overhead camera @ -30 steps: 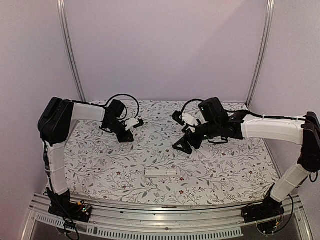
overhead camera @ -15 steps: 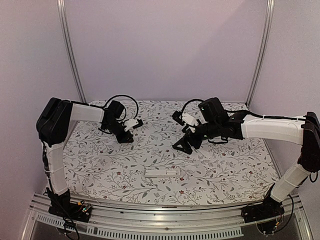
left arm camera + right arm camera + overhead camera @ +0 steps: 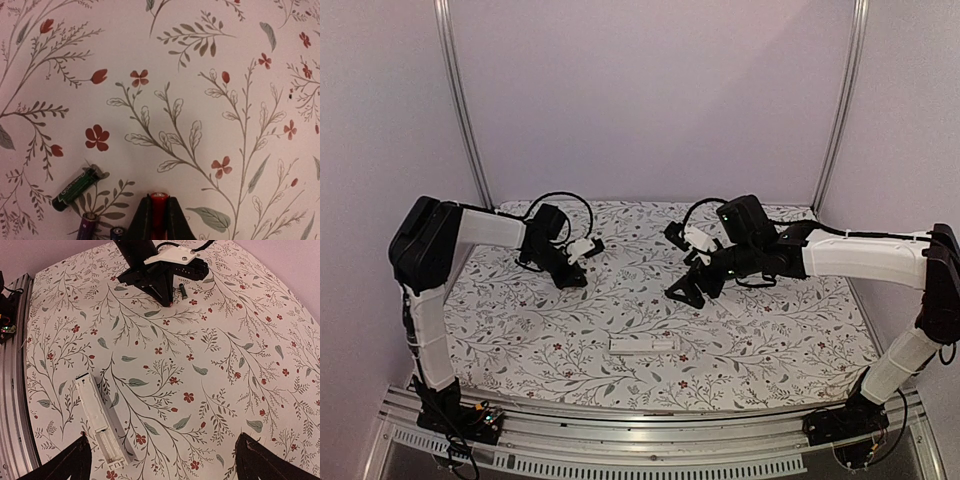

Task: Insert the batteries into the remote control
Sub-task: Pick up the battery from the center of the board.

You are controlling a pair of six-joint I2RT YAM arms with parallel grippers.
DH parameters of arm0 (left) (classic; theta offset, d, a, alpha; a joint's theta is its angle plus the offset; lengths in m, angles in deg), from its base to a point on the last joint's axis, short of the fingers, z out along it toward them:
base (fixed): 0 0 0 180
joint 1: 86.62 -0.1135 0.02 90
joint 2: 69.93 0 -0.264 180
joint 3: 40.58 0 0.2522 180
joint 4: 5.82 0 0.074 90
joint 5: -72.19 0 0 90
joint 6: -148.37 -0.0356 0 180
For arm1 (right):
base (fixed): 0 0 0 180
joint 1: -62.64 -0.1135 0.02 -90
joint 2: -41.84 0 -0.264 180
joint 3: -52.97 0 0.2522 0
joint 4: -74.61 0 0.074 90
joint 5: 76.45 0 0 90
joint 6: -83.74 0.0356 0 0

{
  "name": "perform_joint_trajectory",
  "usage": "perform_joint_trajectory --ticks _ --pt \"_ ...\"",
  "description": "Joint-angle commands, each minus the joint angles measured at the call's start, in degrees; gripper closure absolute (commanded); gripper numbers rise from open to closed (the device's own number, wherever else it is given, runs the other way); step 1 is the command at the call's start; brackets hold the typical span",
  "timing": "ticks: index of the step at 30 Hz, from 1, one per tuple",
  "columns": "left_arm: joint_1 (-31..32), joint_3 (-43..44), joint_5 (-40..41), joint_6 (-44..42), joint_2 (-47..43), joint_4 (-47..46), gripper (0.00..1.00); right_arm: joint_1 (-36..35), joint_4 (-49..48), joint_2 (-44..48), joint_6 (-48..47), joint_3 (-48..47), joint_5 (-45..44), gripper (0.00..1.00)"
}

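My left gripper (image 3: 159,198) is shut on a red battery (image 3: 159,209), which stands between the two black fingers just above the cloth. Three more batteries lie beside it: a green and black one (image 3: 75,188), a purple one (image 3: 87,223) and a dark one (image 3: 117,232). From above, the left gripper (image 3: 580,279) points down at the back left. The white remote control (image 3: 642,344) lies at the front middle. Its open battery compartment (image 3: 107,442) faces up, empty. My right gripper (image 3: 162,437) hangs open above the cloth, right of the remote, holding nothing.
A floral cloth (image 3: 770,340) covers the table. The right arm (image 3: 860,255) reaches in from the right at mid height. Metal uprights (image 3: 460,100) stand at the back corners and a rail (image 3: 640,420) runs along the near edge.
The left jaws have closed onto the red battery, and the left arm has shifted slightly to the left. The right arm and the remote have not moved.
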Motion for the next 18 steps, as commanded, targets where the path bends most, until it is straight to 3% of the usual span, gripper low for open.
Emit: perform_joint_trajectory --ticks 1,13,18 --pt "0.97 -2.6 -2.53 3.07 -1.53 0.27 1.0 0.48 0.57 0.57 -0.13 0.14 0.25 0.01" --pt "6.25 -7.2 -13.71 14.19 -18.1 -11.58 1.0 1.01 0.21 3.85 0.45 -1.13 1.87 0.01" --pt "10.34 -14.08 -17.77 23.16 -28.77 -27.41 1.0 1.66 -2.13 6.81 2.02 -0.88 3.54 0.01"
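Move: The left fingers already pinch the red battery down at table height; the remote it is meant for lies about 21 cm back and 21 cm to the right, roughly level with the hand. The blue battery is some 1 cm ahead and 3 cm left, the purple one about 4 cm ahead and 4 cm left, the green one about 6 cm ahead and 1 cm left. From the right hand the remote is about 9 cm back, 15 cm left and 16 cm below. Keeping the red battery pinched between its fingertips, the left hand first draws back a couple of centimetres at table level, then lifts away with growing speed, about 16 cm up in all and 8 cm to the right while still easing back, over towards the remote. Its fingers swing some 25 degrees outward to the right. Late on, the open, empty right hand starts to rise, about 2.5 cm. ##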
